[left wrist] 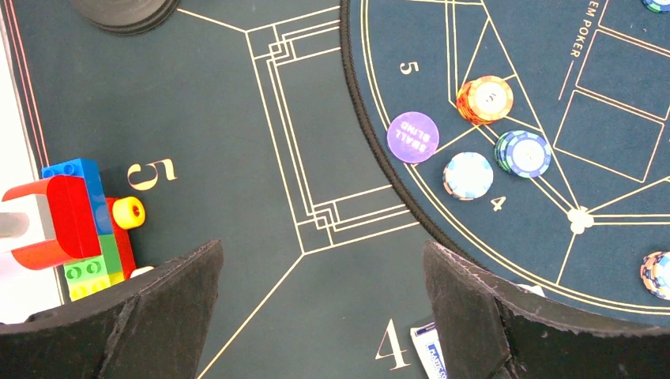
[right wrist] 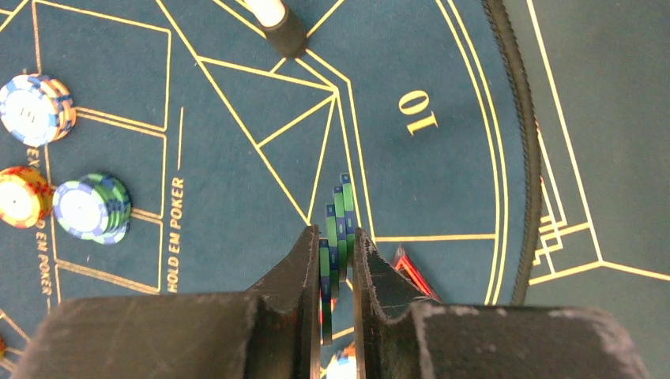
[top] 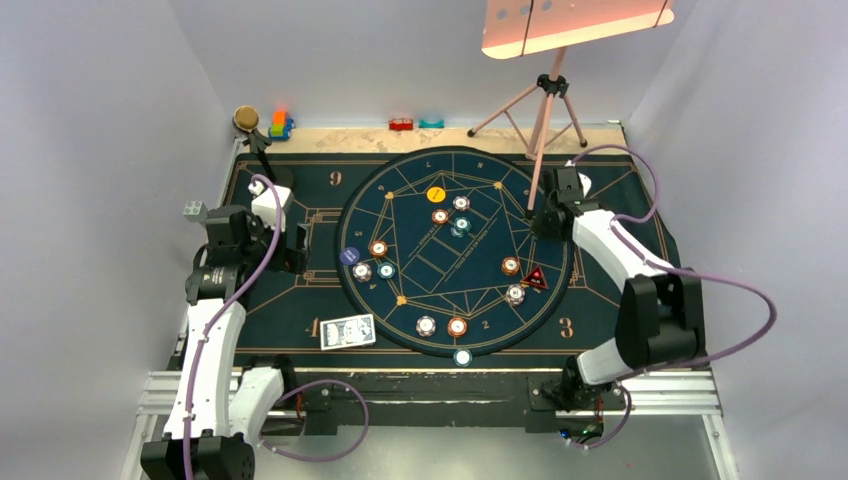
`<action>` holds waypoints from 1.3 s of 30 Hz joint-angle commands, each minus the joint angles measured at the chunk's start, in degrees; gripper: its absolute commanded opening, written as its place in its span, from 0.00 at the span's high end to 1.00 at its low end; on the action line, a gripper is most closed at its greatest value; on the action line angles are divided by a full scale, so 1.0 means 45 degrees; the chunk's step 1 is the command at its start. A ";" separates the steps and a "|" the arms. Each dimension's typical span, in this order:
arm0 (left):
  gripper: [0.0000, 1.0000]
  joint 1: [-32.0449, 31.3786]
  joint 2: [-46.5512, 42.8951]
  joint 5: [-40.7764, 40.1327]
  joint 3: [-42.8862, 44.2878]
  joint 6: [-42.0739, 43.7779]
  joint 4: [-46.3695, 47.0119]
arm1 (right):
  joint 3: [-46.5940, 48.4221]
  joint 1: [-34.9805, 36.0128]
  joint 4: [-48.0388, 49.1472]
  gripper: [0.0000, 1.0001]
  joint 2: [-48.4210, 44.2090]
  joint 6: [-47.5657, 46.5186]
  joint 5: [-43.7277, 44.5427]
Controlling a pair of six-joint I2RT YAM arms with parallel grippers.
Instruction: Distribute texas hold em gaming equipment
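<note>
Four green-and-blue chips [right wrist: 344, 201] stand on edge between the jaws of my right gripper [right wrist: 336, 238], staggered, held above the round mat near the "10". The red triangular token [right wrist: 412, 274] lies just below it. In the top view the right gripper [top: 541, 222] hangs over the round mat's right side. My left gripper [left wrist: 322, 264] is wide open over bare mat by the "4", with nothing between its fingers; in the top view the left gripper [top: 296, 250] is left of the round mat. A deck of playing cards [top: 347, 331] lies at the front left. Several chip stacks [top: 457, 326] dot the round mat.
A purple small-blind disc [left wrist: 412, 136] and three chip stacks [left wrist: 484, 99] sit right of the left gripper. Toy blocks [left wrist: 79, 229] stand at its left. A tripod [top: 545, 110] straddles the mat's far edge, one foot [right wrist: 282, 30] ahead of the right gripper.
</note>
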 commanded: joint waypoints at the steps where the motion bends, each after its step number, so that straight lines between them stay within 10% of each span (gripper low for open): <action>1: 0.00 0.0095 -0.0179 0.0388 -0.0048 0.0260 0.0276 | 0.0449 -0.0130 0.1493 1.00 0.0774 -0.0447 -0.0564; 6: 0.00 0.0101 -0.0127 0.0558 -0.0063 0.0311 0.0280 | -0.0048 -0.0193 0.2378 0.97 0.1338 -0.0451 -0.1239; 11: 0.00 0.0098 -0.0108 0.0710 -0.0077 0.0412 0.0226 | -0.0081 -0.0330 0.1984 0.52 0.1666 -0.0145 -0.1198; 16: 0.00 0.0070 -0.0059 0.0974 -0.0042 0.0708 0.0109 | -0.0067 -0.0378 0.1001 0.32 0.1592 0.0292 -0.0360; 30: 0.00 -0.0630 -0.0039 0.2048 0.0646 0.3172 -0.1940 | 0.0622 -0.0144 -0.1131 0.26 -0.0958 -0.0332 0.0487; 39: 0.00 -0.2903 -0.0639 0.2825 -0.0704 0.6603 -0.3611 | 0.0113 0.5769 0.1074 0.10 -0.4630 -0.2283 -0.2262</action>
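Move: The right gripper already holds the green chips over their spot by the 10, some 2 cm ahead, 1 cm left and 5 cm below. From this hand the orange chips lie 2 cm back and 6 cm left, the red triangle 4 cm back and 1 cm left. The left gripper's card deck lies about 8 cm back, 13 cm right and 14 cm below; the purple blind chip is 9 cm ahead, 12 cm right of that hand. Lower the right gripper about 4 cm, easing slightly forward, and open its fingers wide to let go of the green chips beside the 10. Draw it a little back, then lift and sweep it left towards mid-table. Late on, bring the open left gripper back and right towards the card deck, sinking 2 cm and turning some 30 degrees clockwise. ##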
